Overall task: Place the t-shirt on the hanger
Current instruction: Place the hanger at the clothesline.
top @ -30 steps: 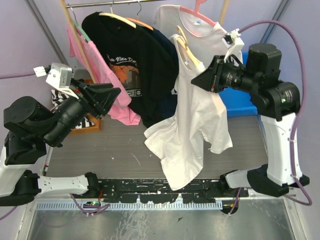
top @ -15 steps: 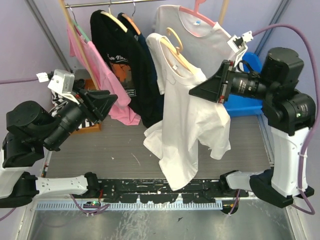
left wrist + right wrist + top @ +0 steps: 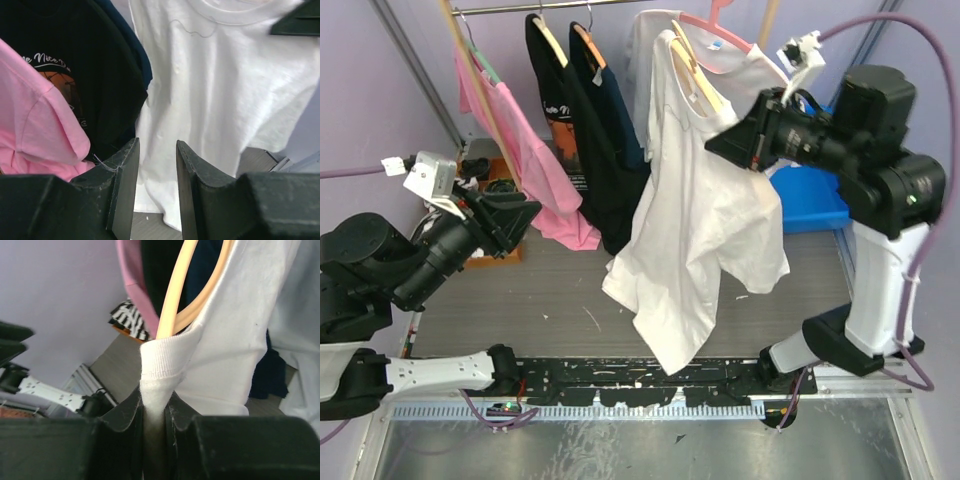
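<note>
The white t-shirt (image 3: 700, 230) hangs in the air in front of the rail, draped over the wooden hanger (image 3: 695, 75), whose arms show in its neck opening. My right gripper (image 3: 712, 140) is shut on the t-shirt's collar (image 3: 165, 360), pinching the ribbed fabric just below the hanger (image 3: 175, 290). In its own wrist view the right gripper (image 3: 155, 395) has fabric filling the gap. My left gripper (image 3: 535, 210) stands off to the left, apart from the t-shirt. It is open and empty, and the left gripper (image 3: 157, 145) faces the t-shirt (image 3: 225, 90).
The clothes rail (image 3: 520, 8) at the back carries a pink t-shirt (image 3: 510, 130), dark t-shirts (image 3: 580, 130) and another white t-shirt on a pink hanger (image 3: 740, 60). A blue bin (image 3: 810, 200) sits behind the right arm. A striped cloth in an orange box (image 3: 490, 250) lies left.
The right arm has raised the t-shirt and hanger higher and toward the rail. The left arm has drawn back and lower to the left.
</note>
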Available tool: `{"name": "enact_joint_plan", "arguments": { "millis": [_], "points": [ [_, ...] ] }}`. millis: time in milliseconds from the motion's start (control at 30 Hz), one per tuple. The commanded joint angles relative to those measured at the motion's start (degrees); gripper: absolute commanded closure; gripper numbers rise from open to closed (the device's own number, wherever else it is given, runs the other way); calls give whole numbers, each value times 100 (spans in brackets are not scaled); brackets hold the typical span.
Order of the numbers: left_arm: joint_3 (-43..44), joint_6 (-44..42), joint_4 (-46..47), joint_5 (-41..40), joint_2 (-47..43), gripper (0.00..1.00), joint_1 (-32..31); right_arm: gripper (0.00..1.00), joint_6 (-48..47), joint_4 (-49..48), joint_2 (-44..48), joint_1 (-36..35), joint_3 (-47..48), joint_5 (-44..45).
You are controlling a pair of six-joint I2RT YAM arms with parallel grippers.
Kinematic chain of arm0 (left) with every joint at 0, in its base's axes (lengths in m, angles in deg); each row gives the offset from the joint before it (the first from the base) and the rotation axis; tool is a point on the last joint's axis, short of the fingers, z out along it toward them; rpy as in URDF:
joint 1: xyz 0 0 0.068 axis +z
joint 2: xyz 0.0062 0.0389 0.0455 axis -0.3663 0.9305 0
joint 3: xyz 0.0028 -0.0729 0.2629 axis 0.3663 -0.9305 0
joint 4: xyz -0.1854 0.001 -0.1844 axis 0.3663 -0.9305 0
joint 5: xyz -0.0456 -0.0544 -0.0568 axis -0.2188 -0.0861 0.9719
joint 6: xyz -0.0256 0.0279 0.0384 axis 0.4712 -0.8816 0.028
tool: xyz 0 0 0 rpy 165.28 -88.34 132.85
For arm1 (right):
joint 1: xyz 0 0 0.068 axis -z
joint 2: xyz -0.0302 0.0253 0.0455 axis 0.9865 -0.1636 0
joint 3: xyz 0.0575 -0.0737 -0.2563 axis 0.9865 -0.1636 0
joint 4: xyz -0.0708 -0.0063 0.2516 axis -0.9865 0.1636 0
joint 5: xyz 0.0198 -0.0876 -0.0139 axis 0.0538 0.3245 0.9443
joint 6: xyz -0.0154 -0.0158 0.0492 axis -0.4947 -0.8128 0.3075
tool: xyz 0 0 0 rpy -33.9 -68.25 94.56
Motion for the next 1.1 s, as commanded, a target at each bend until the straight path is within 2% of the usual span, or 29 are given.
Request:
{"name": "enact_joint_plan", "arguments": {
  "millis": [0, 67, 233, 600, 1067],
  "points": [
    [-23, 48, -145, -178, -231, 58, 14, 99, -484, -632, -433, -1, 171, 864],
    [-17, 39, -193, -222, -289, 58, 14, 99, -528, -1039, -417, 1, -166, 925],
    [65, 18, -298, -280, -335, 58, 14, 99, -746, -1544, -743, 15, -33, 1021],
    [165, -21, -327, -441, -264, 57, 15, 99, -372, -2906, -1262, 494, -218, 315],
    [464, 74, -586, -526, 117, 57, 15, 99, 66, -3831, -1900, 940, -216, -418]
  ]
}}
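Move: The right hand holds the white t-shirt's hanger; the clothesline rail it is meant for lies about 35 cm ahead, 8 cm to the left and 8 cm higher. Straight ahead some 32 cm is the pink hanger; the navy shirt's hanger is equally far out, about 33 cm to the left, both near hand height. From the left hand that stretch of rail is roughly 42 cm ahead, 40 cm right and 10 cm up. Still pinching the shirted hanger, the right hand carries it about 20 cm forward towards the clothesline, sinking slightly. ##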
